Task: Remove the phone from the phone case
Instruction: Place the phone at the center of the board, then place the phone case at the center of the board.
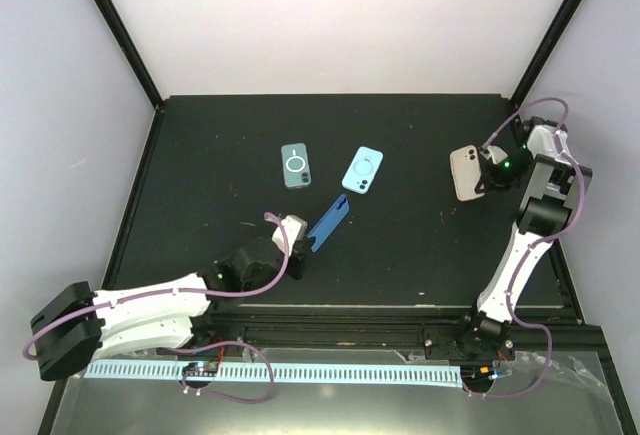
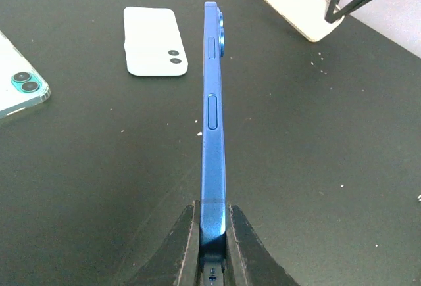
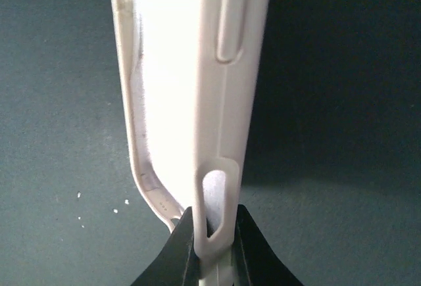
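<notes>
My left gripper (image 1: 299, 240) (image 2: 212, 233) is shut on the bottom end of a blue phone (image 1: 330, 223) (image 2: 212, 121). The phone stands on its long edge, side buttons up, just above the black table, with no case on it. At the far right my right gripper (image 1: 486, 175) (image 3: 212, 230) is shut on one end of a cream phone case (image 1: 465, 173) (image 3: 191, 69) and holds it up off the table. In the right wrist view the case's hollow inside is lit and nothing sits in it. The left wrist view has the case (image 2: 297, 6) at its top right.
A green cased phone (image 1: 296, 165) (image 2: 20, 83) and a light blue cased phone (image 1: 363, 172) (image 2: 154, 41) lie face down at the table's middle back. Black frame posts and pale walls close in the table (image 1: 420, 255) at the left, right and back.
</notes>
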You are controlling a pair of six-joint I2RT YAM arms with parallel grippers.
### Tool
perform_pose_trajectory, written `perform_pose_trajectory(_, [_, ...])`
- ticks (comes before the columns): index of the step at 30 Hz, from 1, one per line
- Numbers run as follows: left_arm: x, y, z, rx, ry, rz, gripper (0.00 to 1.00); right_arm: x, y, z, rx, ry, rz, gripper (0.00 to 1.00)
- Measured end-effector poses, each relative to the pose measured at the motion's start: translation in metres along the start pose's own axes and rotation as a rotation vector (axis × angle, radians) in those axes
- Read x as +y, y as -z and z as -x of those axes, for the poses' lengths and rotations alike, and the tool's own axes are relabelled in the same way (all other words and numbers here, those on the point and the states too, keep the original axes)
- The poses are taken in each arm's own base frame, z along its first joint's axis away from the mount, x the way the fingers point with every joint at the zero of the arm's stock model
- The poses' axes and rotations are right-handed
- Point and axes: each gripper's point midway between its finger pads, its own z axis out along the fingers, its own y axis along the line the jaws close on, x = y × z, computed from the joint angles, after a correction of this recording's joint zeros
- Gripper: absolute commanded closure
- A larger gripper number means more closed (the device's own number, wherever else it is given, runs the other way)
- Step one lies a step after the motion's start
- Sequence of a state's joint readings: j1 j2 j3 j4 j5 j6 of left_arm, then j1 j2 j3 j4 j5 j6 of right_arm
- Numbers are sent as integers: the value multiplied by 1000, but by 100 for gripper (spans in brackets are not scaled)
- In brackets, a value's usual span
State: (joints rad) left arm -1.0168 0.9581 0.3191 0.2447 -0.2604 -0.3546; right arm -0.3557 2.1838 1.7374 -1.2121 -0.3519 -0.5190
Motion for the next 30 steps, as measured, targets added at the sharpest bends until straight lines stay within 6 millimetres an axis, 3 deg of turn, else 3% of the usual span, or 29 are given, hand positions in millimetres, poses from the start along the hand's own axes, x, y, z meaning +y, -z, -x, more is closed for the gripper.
perform_pose_trajectory(2, [0,-1,-3,11,-5,1,98,-7,-4,1,22,-20,33,76])
perform_pose_trajectory(9, [1,-9,-20,81,-38,8,98,-22,-13,9,48,-21,30,57])
perform_pose_trajectory(13, [-3,-15,-16,112,-65,12,98,-29,-6,6,13,-29,-42,55])
perform_pose_trajectory(16, [-10,-20,-4,117,-87,10,99,-25,14,-7,-28,-19,-120,55])
perform_pose_trajectory(18, [-15,-24,6,119,-103,9,98,-15,31,-14,-75,-1,-155,55])
perform_pose_trajectory(23, [-26,-46,35,138,-157,51,98,37,76,-43,-255,76,-206,57])
perform_pose_trajectory(26, [-32,-76,54,158,-205,118,98,84,82,-70,-357,130,-195,57])
perform_pose_trajectory(30, [-38,-115,71,171,-261,197,98,119,90,-89,-482,154,-164,52])
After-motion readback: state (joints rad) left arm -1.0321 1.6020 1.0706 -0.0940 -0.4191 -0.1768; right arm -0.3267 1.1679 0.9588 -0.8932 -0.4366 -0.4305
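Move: The left hand, some 12 cm above the board and holding the blue phone, has the open middle of the board about 18 cm ahead and 20 cm right. The light blue phone lies roughly 24 cm ahead and 15 cm right, the grey phone 25 cm ahead and 4 cm left. The right hand holds the beige case by its near right corner; its spot on the board is about 5 cm ahead, 4 cm left and 3 cm below. Right hand lowers the case, opens, withdraws up and back; left dips, then swings the phone right-forward about 14 cm. ##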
